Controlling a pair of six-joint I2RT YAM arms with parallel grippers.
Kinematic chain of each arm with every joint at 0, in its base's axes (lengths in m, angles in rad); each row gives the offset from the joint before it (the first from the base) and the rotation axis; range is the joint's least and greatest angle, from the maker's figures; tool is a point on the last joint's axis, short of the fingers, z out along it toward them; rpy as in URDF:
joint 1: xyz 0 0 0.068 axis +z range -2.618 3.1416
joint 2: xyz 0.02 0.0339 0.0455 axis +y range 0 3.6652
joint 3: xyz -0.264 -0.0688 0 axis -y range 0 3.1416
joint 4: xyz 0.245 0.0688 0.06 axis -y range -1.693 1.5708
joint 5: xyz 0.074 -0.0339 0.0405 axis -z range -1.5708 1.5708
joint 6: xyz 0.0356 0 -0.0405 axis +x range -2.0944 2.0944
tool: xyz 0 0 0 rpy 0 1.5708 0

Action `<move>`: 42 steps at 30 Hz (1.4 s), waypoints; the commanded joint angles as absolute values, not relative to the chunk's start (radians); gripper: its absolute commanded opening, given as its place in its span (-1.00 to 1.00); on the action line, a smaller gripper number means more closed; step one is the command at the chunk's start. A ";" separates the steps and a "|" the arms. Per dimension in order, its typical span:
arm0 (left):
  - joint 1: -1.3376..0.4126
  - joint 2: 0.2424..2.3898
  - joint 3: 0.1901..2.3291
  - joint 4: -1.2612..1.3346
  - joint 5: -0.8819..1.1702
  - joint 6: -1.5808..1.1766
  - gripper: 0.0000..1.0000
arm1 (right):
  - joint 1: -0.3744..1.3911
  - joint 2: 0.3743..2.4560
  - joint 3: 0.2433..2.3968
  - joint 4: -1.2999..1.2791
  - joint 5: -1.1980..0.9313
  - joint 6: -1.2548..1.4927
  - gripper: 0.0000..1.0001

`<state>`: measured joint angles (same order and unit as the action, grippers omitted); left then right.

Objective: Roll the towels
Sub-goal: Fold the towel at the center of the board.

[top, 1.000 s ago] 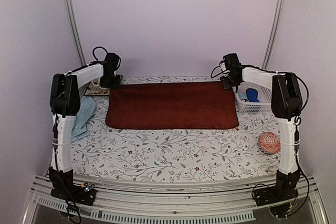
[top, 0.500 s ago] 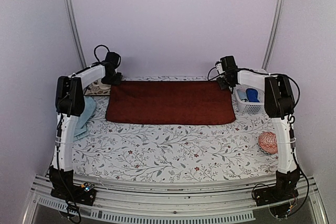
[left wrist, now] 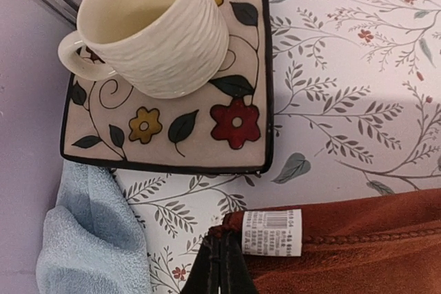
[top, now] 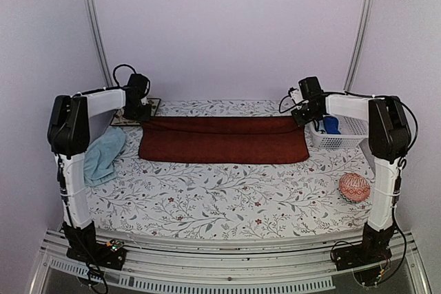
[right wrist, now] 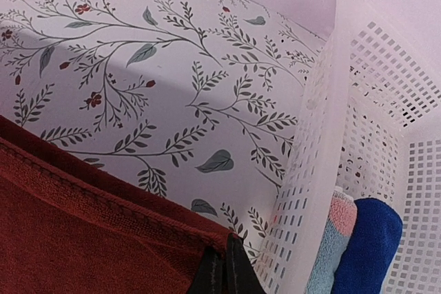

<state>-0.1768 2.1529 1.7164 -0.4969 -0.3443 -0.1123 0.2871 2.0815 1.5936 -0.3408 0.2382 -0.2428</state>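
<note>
A dark maroon towel (top: 224,144) lies spread across the back of the table, its far edge lifted into a fold. My left gripper (top: 141,115) is shut on its far left corner, beside the white label (left wrist: 270,233); the jaws (left wrist: 222,244) pinch the hem of the cloth (left wrist: 358,253). My right gripper (top: 302,118) is shut on the far right corner, fingers (right wrist: 226,256) closed over the hem of the maroon towel (right wrist: 83,232). A pale blue towel (top: 103,154) lies crumpled at the left, its edge (left wrist: 89,239) close to my left gripper.
A cream cup (left wrist: 151,29) stands on a flowered square plate (left wrist: 234,122) just behind the left corner. A white perforated basket (top: 341,135) with blue cloths (right wrist: 365,246) sits right of the right gripper. An orange-pink patterned ball (top: 353,187) lies at the right front.
Both grippers have shifted slightly outward and toward the front with the far corners. The maroon towel's far edge has come up into a fold and the towel looks shorter front to back.
</note>
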 commanded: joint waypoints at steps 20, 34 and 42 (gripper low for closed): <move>-0.206 1.976 1.466 -0.557 -0.263 -0.132 -1.00 | 0.282 1.888 1.339 -0.408 0.169 -0.216 -0.95; -0.204 1.913 1.412 -0.569 -0.180 -0.147 -1.00 | 0.298 1.817 1.229 -0.382 0.168 -0.221 -0.95; -0.212 1.881 1.342 -0.572 -0.144 -0.164 -1.00 | 0.298 1.839 1.237 -0.397 0.172 -0.215 -0.95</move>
<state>-0.2008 1.9312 1.3666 -0.5629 -0.1722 -0.1478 0.2947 1.8214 1.2400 -0.3847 0.1520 -0.2245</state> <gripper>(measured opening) 0.006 0.027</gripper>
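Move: Each hand already pinches one end of the red towel's folded edge. The left hand's near corner lies about 15 cm back, 2 cm left and 5 cm below; the right hand's is about 15 cm back, 3 cm right and 6 cm below. The patterned tray stands about 9 cm ahead and 4 cm left of the left hand, the blue towel 13 cm back and 19 cm left. The white basket is 2 cm ahead and 17 cm right of the right hand. Both closed grippers draw the pinched edge back about 10 cm towards the towel's near edge, sinking slightly, fingertips tilting under. ##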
